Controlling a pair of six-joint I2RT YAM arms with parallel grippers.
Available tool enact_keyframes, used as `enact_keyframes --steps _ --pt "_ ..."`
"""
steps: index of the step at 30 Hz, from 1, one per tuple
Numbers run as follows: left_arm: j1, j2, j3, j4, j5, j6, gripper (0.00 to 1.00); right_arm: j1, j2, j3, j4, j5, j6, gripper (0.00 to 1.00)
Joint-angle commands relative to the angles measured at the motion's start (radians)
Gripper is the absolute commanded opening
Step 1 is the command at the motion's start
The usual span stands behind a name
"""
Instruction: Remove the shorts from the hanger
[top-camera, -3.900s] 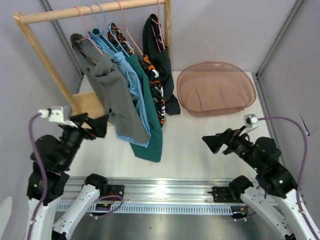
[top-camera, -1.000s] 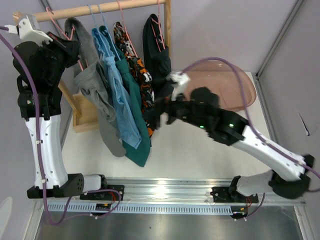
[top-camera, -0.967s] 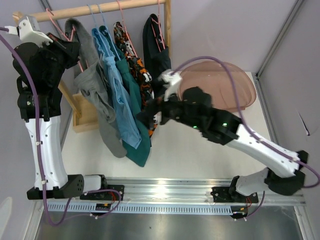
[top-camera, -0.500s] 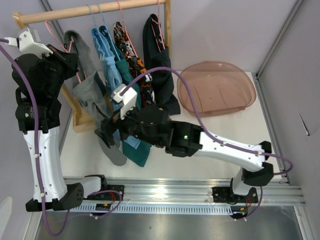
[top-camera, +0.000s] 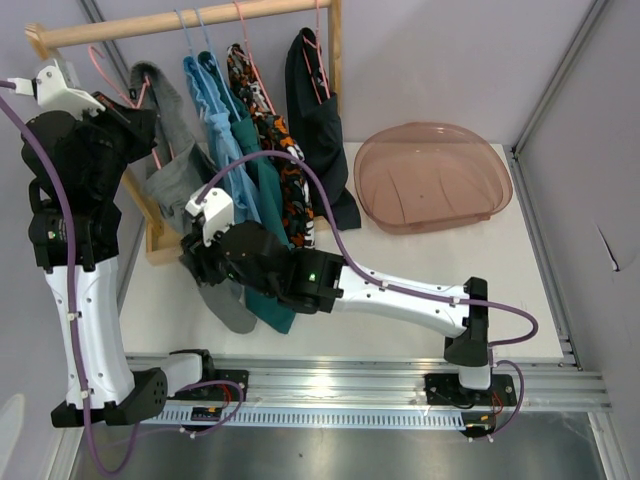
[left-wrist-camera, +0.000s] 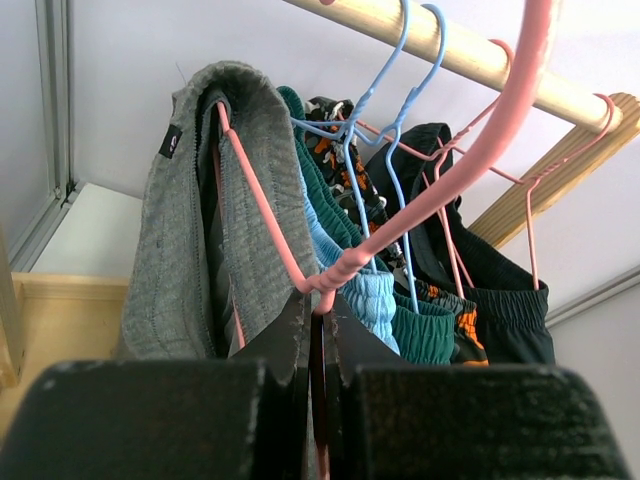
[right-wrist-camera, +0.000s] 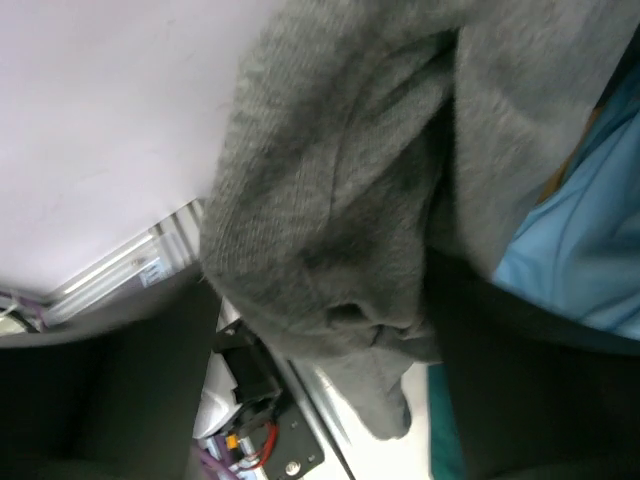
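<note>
Several shorts hang on hangers from the wooden rail (top-camera: 180, 25): light blue (top-camera: 215, 110), dark teal (top-camera: 262, 300), orange-black-white patterned (top-camera: 290, 170) and black (top-camera: 315, 110). My left gripper (top-camera: 140, 115) is up by the rail, shut on the wire of the pink hanger (left-wrist-camera: 450, 175) that carries the grey shorts (left-wrist-camera: 190, 230). My right gripper (top-camera: 200, 265) is low at the grey leg. It is open, with the grey cloth (right-wrist-camera: 340, 200) bunched between its fingers (right-wrist-camera: 520, 380). Light blue cloth (right-wrist-camera: 570, 240) lies just beside it.
A translucent pink basin (top-camera: 432, 175) sits at the back right of the table. The rack's wooden base (top-camera: 160, 235) lies behind my right gripper, its post (top-camera: 335, 50) at the rail's right end. The metal mounting rail (top-camera: 330, 385) runs along the near edge.
My right arm swept left across the hanging shorts and came up around the grey leg, its jaws narrowing a little. My left gripper closed on the pink hanger.
</note>
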Motion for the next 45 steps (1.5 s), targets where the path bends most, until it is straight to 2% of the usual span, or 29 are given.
enact_keyframes --steps 1,3,8,16,22,25,29,33,40,45 --pt "-0.004 -0.042 0.042 0.072 0.01 -0.01 0.0 -0.001 -0.013 -0.017 0.125 0.043 0.013 0.36" --pt "-0.004 -0.048 0.041 0.068 0.004 -0.003 0.0 0.005 -0.036 -0.063 0.139 0.066 0.02 0.0" --pt "-0.004 -0.04 0.068 0.059 -0.031 0.017 0.0 0.063 -0.125 -0.187 0.172 0.144 0.017 0.0" --pt "-0.004 0.003 0.157 0.035 -0.123 0.079 0.0 0.331 -0.301 -0.443 0.21 0.403 0.036 0.0" --pt "-0.005 0.05 0.214 0.026 -0.195 0.118 0.0 0.506 -0.311 -0.448 0.218 0.5 0.037 0.0" --pt "-0.007 0.055 0.213 0.027 -0.165 0.107 0.0 0.522 -0.291 -0.45 0.219 0.511 0.051 0.0" --pt "-0.007 0.023 0.185 0.036 -0.109 0.095 0.0 0.461 -0.249 -0.461 0.231 0.471 0.083 0.0" --pt "-0.017 0.011 0.182 0.027 -0.175 0.119 0.0 0.448 -0.214 -0.444 0.271 0.42 0.065 0.0" --pt "-0.022 0.038 0.222 0.019 -0.204 0.127 0.0 0.54 -0.205 -0.52 0.337 0.459 0.02 0.0" --pt "-0.022 0.009 0.175 0.021 -0.148 0.107 0.0 0.533 -0.196 -0.55 0.382 0.466 0.04 0.0"
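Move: The lower part of the grey shorts hangs between the right hand's fingers, only some 2 cm past the hand point and level with it. The blue shorts hang about 14 cm ahead and 7 cm to the right of this hand, the green shorts about 13 cm ahead and 11 cm to the right, both near its height. From the left hand, which already holds the pink hanger by its neck, that grey part lies roughly 14 cm back, 6 cm right and 15 cm below. The grey shorts are pinched in their lower part as the right fingers shut, then pulled about 16 cm back towards the robot and some 7 cm to its right, away from the hanger; after a short easing, the pull goes about 6 cm down. The left hand keeps its grip on the hanger's neck, drawing back 3–4 cm and tipping down slightly. ##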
